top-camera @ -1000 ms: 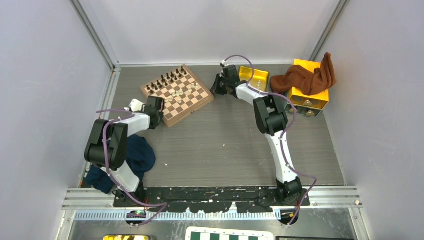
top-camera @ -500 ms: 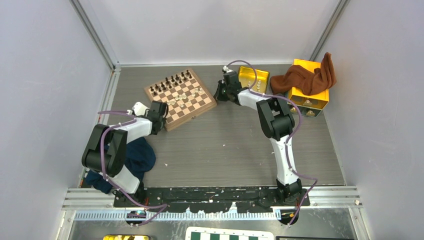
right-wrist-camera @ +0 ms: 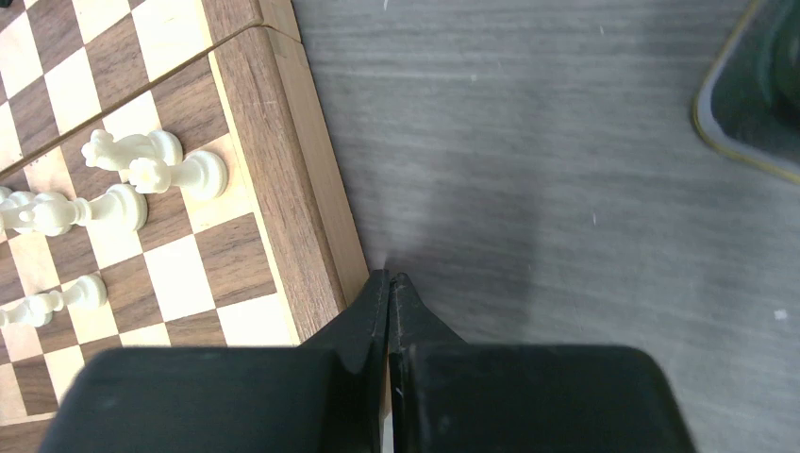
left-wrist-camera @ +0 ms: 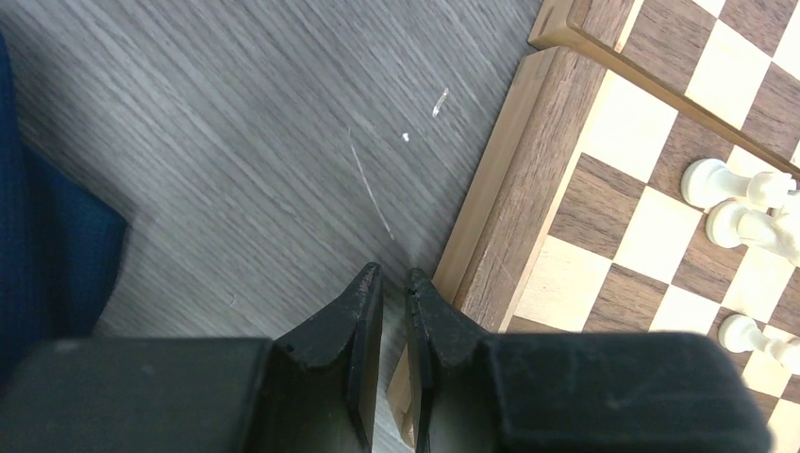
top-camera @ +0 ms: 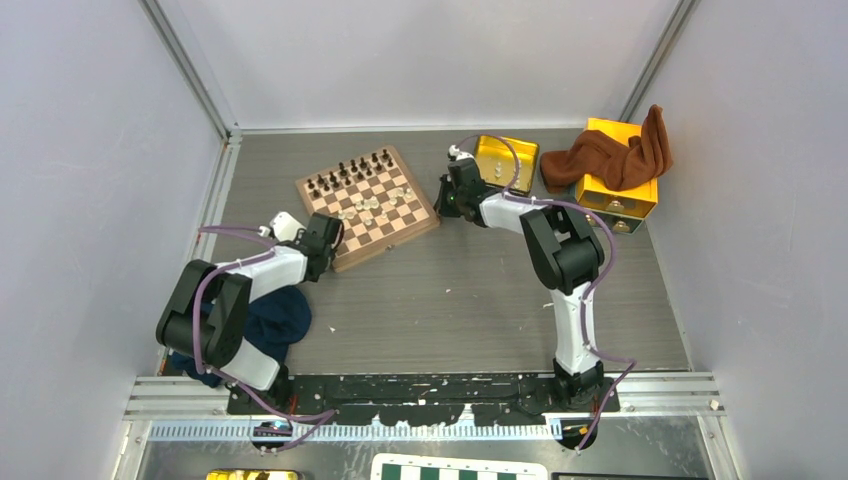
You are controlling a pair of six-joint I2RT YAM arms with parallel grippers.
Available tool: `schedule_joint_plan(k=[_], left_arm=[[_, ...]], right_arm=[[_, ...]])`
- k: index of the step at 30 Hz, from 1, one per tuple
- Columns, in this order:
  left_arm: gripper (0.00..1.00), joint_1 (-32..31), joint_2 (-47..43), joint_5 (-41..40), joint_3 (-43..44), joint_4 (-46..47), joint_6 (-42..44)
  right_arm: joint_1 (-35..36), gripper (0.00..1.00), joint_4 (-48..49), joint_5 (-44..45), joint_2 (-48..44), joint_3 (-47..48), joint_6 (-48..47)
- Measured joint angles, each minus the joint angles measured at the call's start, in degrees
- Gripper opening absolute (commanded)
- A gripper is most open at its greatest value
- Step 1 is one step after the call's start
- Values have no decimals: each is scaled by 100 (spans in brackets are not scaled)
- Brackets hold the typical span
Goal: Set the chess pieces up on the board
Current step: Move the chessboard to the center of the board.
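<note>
The board (top-camera: pixel 392 238) lies skewed on the grey table. Dark chess pieces (top-camera: pixel 350 170) line its far edge, and cream ones (top-camera: pixel 366 206) lie scattered in the middle. My left gripper (top-camera: pixel 333 241) is shut and empty, its tips (left-wrist-camera: pixel 391 278) low on the table against the board's wooden border (left-wrist-camera: pixel 528 179), with white pieces (left-wrist-camera: pixel 745 203) beyond. My right gripper (top-camera: pixel 447 195) is shut too, holding nothing. Its tips (right-wrist-camera: pixel 390 281) touch the opposite border (right-wrist-camera: pixel 292 189), near some white pieces (right-wrist-camera: pixel 151 165).
A yellow tin tray (top-camera: pixel 508 160) holding a few pieces sits just behind the right gripper; its rim (right-wrist-camera: pixel 745 104) shows in the right wrist view. A yellow box (top-camera: pixel 620 190) under a brown cloth (top-camera: pixel 610 155) is far right. A blue cloth (top-camera: pixel 270 315) lies under the left arm.
The board has slid right and toward the near edge, turning slightly. Both shut grippers have moved along with it, staying at its two sides.
</note>
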Motion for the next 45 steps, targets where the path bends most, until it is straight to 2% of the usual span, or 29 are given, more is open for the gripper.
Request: schedule_joint_plan(k=[23, 34, 45], left_arm=[[19, -835, -546, -280, -315, -671, 435], [19, -1493, -599, -302, -332, -741, 743], [18, -2068, -426, -308, -116, -935, 918]], right_arm=[[472, 1, 136, 855, -2041, -2616, -20], [610, 1, -407, 1172, -3305, -3681, -13], [680, 1, -1167, 1445, -4256, -4157, -4]])
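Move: The chessboard lies between the hands, their fingertips on its side edges near the near corners. Its middle is about 15 cm ahead and 9 cm right of the left hand, and some 2 cm ahead and 18 cm left of the right, at about fingertip height. The gold tray stands roughly 13 cm ahead and 18 cm right of the right hand; the blue cloth lies about 15 cm back and 18 cm left of the left hand. Still clamping its sides, both hands drag the chessboard back-right, turning it: right hand about 22 cm, left 10. ##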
